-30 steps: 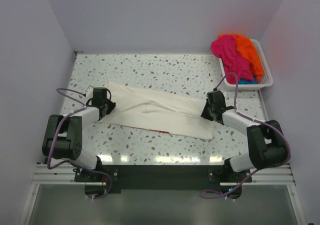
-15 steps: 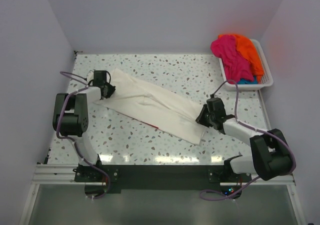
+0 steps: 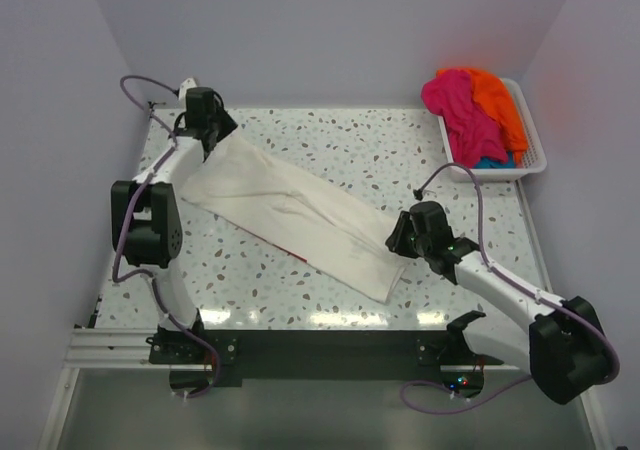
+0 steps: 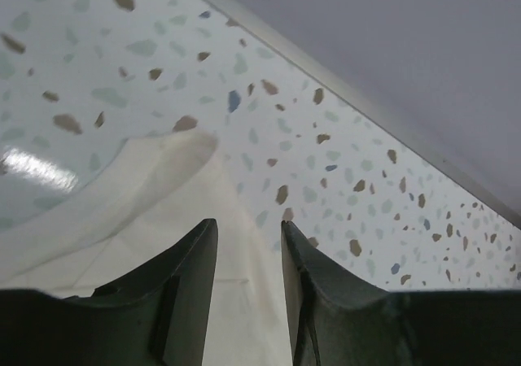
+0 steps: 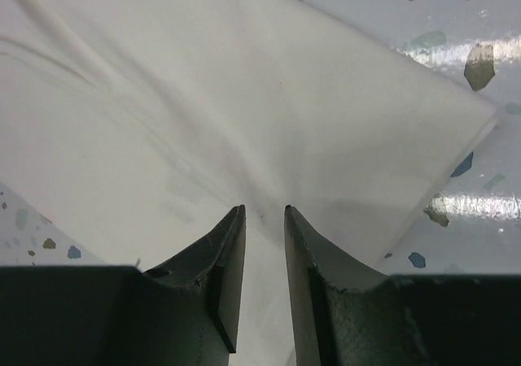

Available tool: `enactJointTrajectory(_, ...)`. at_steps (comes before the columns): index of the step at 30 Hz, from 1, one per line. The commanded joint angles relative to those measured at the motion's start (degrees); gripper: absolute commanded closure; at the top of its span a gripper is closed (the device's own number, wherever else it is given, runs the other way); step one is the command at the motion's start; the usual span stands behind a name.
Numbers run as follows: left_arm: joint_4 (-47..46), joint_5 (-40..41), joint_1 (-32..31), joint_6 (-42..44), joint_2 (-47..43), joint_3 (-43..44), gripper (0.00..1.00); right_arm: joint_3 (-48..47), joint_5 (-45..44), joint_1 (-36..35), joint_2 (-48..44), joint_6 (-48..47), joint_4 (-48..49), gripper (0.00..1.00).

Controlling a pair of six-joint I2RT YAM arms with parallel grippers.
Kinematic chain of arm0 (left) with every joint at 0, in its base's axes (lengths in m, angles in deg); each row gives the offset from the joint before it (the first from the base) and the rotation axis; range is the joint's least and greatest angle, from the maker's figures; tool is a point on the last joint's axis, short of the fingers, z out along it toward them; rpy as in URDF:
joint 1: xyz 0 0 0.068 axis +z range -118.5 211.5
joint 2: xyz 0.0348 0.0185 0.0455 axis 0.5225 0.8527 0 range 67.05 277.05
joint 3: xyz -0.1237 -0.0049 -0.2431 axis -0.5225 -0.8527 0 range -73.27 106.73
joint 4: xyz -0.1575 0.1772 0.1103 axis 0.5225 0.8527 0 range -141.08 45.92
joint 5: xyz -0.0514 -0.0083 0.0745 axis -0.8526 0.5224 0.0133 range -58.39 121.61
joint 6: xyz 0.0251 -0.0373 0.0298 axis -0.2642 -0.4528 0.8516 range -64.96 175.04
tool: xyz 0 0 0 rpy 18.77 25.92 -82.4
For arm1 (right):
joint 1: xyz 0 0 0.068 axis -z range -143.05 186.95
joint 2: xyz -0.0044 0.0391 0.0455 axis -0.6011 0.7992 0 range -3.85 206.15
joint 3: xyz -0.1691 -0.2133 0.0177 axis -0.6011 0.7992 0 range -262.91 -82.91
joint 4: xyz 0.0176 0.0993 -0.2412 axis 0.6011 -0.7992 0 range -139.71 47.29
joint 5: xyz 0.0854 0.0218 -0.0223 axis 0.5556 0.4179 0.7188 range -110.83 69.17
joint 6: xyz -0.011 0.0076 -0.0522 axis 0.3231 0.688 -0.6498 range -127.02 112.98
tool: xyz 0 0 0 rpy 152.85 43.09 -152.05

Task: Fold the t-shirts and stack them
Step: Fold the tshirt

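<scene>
The cream-white t-shirt [image 3: 290, 210] lies folded into a long strip, running diagonally from the far left corner to the near middle right, with a thin red edge [image 3: 291, 254] showing under it. My left gripper [image 3: 213, 135] hovers over the strip's far end; its jaws [image 4: 248, 224] stand apart, with cream cloth [image 4: 163, 187] lying slack below the gap. At the near end my right gripper [image 3: 400, 238] is open too [image 5: 262, 210], over flat cloth [image 5: 244, 98]. Magenta-pink [image 3: 455, 105], orange [image 3: 497, 105] and teal [image 3: 492, 160] t-shirts are heaped in the basket.
The white slatted basket [image 3: 532, 160] stands at the far right corner of the speckled table [image 3: 380, 150]. Grey walls close the table in at the back and on both sides. The left arm reaches close to the far left wall corner.
The left arm swung to the far left corner and the right arm drew nearer, turning the cream strip more diagonal. Both grippers' jaws widened.
</scene>
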Motion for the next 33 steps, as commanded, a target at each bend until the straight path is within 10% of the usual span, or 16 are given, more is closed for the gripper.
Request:
enactJointTrajectory(1,5.6,-1.7,-3.7,7.8,6.7,11.7,0.58,-5.2,-2.8,-0.1,2.0,-3.6,-1.0,0.70)
enactJointTrajectory(33,13.8,9.6,-13.3,16.4,16.8,14.1,0.58,-9.4,0.3,-0.1,15.6,-4.3,5.3,0.70)
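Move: The spot on the t-shirt that I'm taking my left hand to, just inside the far edge, lies about 9 cm to the right, 2 cm back and 13 cm below. The shirt's left end is some 12 cm left of that hand and 7 cm back; the red strip on the near edge is about 26 cm back and 16 cm right. From my right hand, the patch near the shirt's right end is about 4 cm ahead, 2 cm left and 5 cm below; the near right corner is 12 cm back and 1 cm left. I carry my empty left hand on a short way forward and up, then sweep it right and down, drawing back a little. It stops low over the shirt just inside the far edge, about 9 cm right of and 9 cm below its start, tipping the fingers down and turning them clockwise, some 30 degrees of turn in all. Meanwhile I rise slightly with my right hand, then sink as I ease it about 3 cm forward over the shirt's right end. Both grippers stay part open. ##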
